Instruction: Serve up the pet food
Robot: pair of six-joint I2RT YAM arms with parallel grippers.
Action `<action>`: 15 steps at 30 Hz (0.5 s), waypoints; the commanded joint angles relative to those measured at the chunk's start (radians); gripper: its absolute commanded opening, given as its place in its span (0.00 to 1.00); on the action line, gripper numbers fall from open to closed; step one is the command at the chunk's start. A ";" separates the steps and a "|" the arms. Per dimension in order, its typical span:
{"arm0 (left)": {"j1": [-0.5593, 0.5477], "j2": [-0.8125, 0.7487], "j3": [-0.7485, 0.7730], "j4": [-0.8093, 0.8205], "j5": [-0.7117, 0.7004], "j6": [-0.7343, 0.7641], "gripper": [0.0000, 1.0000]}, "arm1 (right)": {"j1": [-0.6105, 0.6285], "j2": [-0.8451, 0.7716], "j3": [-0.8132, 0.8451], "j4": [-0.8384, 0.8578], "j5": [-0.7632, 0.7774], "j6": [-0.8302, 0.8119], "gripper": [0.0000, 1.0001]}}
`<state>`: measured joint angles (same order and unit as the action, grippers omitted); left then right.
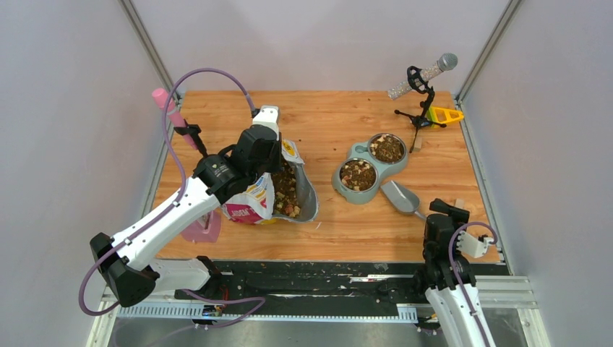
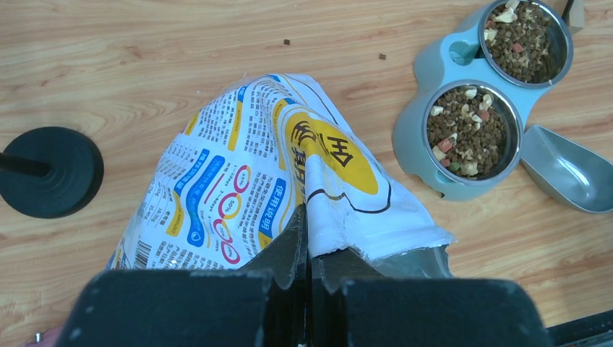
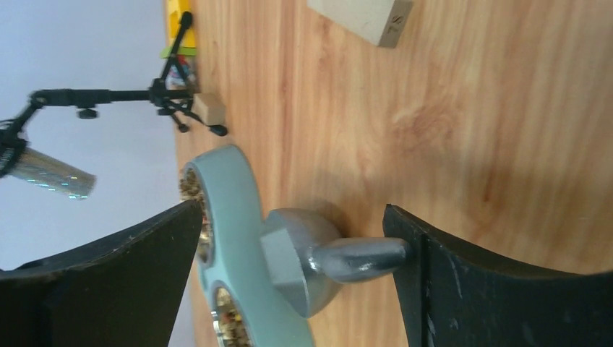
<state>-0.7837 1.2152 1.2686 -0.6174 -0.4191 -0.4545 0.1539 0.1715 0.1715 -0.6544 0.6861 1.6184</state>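
Observation:
The pet food fills both steel bowls (image 1: pixel 358 175) (image 2: pixel 472 134) of the teal double feeder (image 1: pixel 352 153) (image 3: pixel 231 217), and more lies in the opened bag (image 1: pixel 285 189). My left gripper (image 1: pixel 260 152) (image 2: pixel 309 217) is shut on the top edge of the colourful bag (image 2: pixel 231 173), holding it upright. The grey scoop (image 1: pixel 401 196) (image 2: pixel 571 173) (image 3: pixel 325 260) lies empty on the table beside the feeder. Around its handle my right gripper (image 1: pixel 436 211) (image 3: pixel 293 210) stands open; the handle's end is at one finger (image 3: pixel 491 289) and the other finger (image 3: pixel 130 275) is well apart from it.
A microphone on a black stand (image 1: pixel 423 76) and a yellow piece (image 1: pixel 444 114) are at the back right. A pink object on a stand (image 1: pixel 170 108) with a round black base (image 2: pixel 50 172) is at the left. A wooden block (image 3: pixel 361 14) lies near the right gripper.

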 commanded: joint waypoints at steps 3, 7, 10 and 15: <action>-0.002 -0.056 0.052 0.134 -0.004 -0.016 0.00 | -0.001 0.107 0.195 -0.146 0.096 -0.193 1.00; -0.002 -0.043 0.062 0.131 0.009 -0.010 0.00 | 0.000 0.325 0.394 -0.330 0.123 -0.207 1.00; -0.002 -0.034 0.071 0.121 0.010 -0.003 0.00 | 0.001 0.466 0.545 -0.340 0.069 -0.379 1.00; -0.002 -0.029 0.078 0.115 0.016 0.019 0.00 | 0.008 0.580 0.651 -0.084 -0.175 -0.893 1.00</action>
<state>-0.7837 1.2156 1.2686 -0.6182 -0.4068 -0.4431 0.1558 0.7086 0.7544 -0.9062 0.7017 1.1709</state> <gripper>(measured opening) 0.007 0.998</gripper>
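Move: The scoop I have just let go of has its handle end still between my open right fingers. Its middle lies about 6 cm ahead and 8 cm left of my right hand, 2 cm lower. The near bowl is some 15 cm ahead and 23 cm left, the far bowl 24 cm ahead and 15 cm left; a small wood block lies 4 cm ahead and 6 cm right. From my left hand, the scoop is roughly 37 cm right, 3 cm back and 22 cm below. I slip my wide-open right fingers off the scoop's handle, drawing back about 2 cm and a little right so the handle comes free. Then I lift some 9 cm up, easing forward again near the end, while the wrist tips about 25 degrees nose-down, rolls left side down and turns somewhat counter-clockwise. ##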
